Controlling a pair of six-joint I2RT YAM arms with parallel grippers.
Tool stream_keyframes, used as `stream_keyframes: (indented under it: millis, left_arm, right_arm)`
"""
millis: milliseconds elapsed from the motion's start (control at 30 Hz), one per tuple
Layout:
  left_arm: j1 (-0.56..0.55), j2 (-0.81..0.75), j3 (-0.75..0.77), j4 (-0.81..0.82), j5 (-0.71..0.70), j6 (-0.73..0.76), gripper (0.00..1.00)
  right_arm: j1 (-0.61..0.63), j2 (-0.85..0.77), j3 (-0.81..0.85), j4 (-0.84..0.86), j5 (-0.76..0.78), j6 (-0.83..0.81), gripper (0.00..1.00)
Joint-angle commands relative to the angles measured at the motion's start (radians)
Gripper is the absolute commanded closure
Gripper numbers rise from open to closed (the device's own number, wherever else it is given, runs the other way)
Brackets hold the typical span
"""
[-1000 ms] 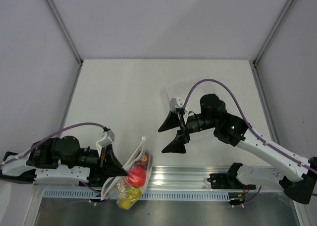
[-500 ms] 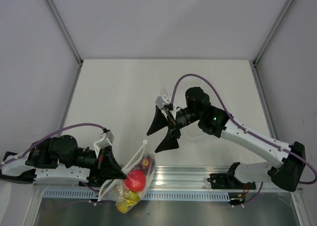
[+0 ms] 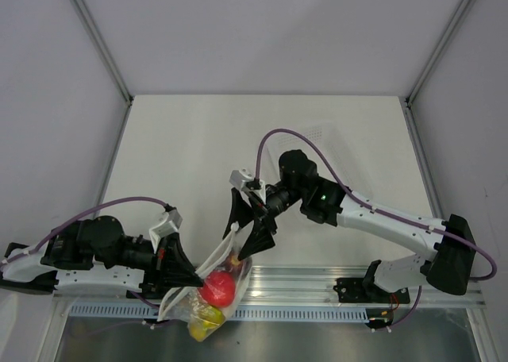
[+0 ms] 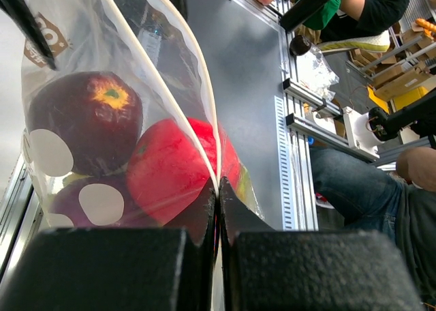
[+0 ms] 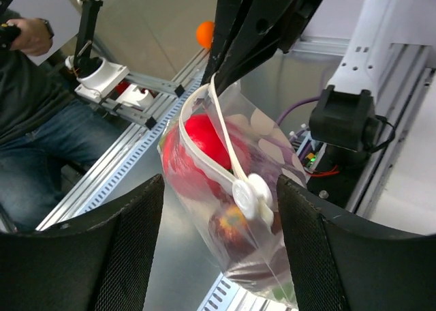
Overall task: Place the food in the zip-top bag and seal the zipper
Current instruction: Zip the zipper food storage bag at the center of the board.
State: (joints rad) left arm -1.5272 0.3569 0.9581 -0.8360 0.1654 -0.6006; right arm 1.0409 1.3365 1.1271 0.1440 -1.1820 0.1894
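Observation:
The zip-top bag hangs past the table's near edge, holding the food: a red fruit, a dark red apple, a purple onion and something yellow. My left gripper is shut on the middle of the zipper, the jaws pinched on the white strip. My right gripper is open and straddles the bag's slider end. In the right wrist view its fingers stand either side of the white slider without touching it.
An aluminium rail runs along the table's near edge under the bag. A faint translucent tray lies at the back right. Booth posts and walls enclose the table. A seated person is beyond the table edge.
My right gripper has travelled left and toward the near edge, from mid-table to the bag's slider end, with its jaws narrowing. The left gripper and bag have barely moved.

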Motion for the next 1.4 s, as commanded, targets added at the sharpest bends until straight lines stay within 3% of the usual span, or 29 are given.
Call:
stream_keyframes:
  millis: [0,67,100,200,300,433,467,533,567,667,767,1000,1167,1233,1367]
  left_arm:
    - [0.004,0.005,0.044,0.077,0.023,0.015,0.99]
    - [0.004,-0.006,0.042,0.077,0.017,0.013,0.99]
    - [0.004,-0.007,0.041,0.077,0.017,0.013,0.99]
    - [0.004,-0.016,0.034,0.069,0.01,0.012,0.99]
    - [0.004,-0.021,0.036,0.057,0.0,0.007,1.0]
    - [0.004,-0.026,0.036,0.012,-0.05,-0.004,0.99]
    - [0.004,-0.026,0.04,-0.007,-0.102,-0.017,0.93]
    - [0.004,-0.024,0.057,-0.086,-0.165,-0.039,0.69]
    - [0.004,-0.024,0.062,-0.112,-0.217,-0.065,0.46]
    - [0.004,-0.027,0.076,-0.182,-0.335,-0.105,0.2]
    - [0.004,-0.007,0.07,-0.213,-0.429,-0.111,0.01]
    - [0.004,0.152,0.053,-0.141,-0.648,-0.044,0.01]
    - [0.004,0.206,-0.014,0.021,-0.825,0.071,0.01]
    - [0.004,0.197,-0.036,0.119,-0.851,0.137,0.0]
    - [0.004,0.146,-0.113,0.254,-0.847,0.245,0.0]
  right_arm:
    - [0.021,0.026,0.031,0.057,-0.031,0.022,0.37]
    - [0.03,0.032,0.03,0.069,-0.034,0.03,0.49]
    - [0.033,0.033,0.027,0.072,-0.036,0.035,0.63]
    - [0.039,0.035,0.019,0.091,-0.03,0.051,0.84]
    - [0.038,0.035,0.014,0.092,-0.024,0.067,1.0]
    - [0.036,0.018,-0.01,0.121,0.013,0.11,1.0]
    - [0.036,0.012,-0.016,0.127,0.028,0.128,1.0]
    - [0.033,-0.006,-0.03,0.111,0.07,0.134,1.0]
    - [0.031,-0.013,-0.033,0.1,0.106,0.133,1.0]
    - [0.03,-0.014,-0.032,0.013,0.186,0.105,1.0]
    - [0.022,-0.01,-0.05,-0.034,0.286,0.102,1.0]
    - [0.024,0.026,-0.027,-0.228,0.606,0.219,1.0]
    - [0.059,0.012,0.008,-0.366,0.824,0.288,1.0]
    - [0.094,0.026,0.074,-0.527,0.965,0.275,1.0]
    - [0.128,0.018,0.108,-0.647,1.035,0.243,1.0]
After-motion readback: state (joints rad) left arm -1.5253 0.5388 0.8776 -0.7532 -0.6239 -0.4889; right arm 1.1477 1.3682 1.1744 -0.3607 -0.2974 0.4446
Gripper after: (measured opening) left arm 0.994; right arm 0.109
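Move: The zipper's slider end at the bag mouth's far corner already lies between the open right fingers, about 1 cm back, 1 cm left and 1 cm below their hand point. The tomato is some 14 cm back and 6 cm left, the dark apple about 8 cm back and straight in line, both 8–10 cm lower. From the left hand, still pinching the mouth's other end, the slider is roughly 12 cm ahead and 9 cm right, about level. Right pinches the slider end, lowers it 10 cm and forward; left lets go, reaches 14 cm forward, open. ##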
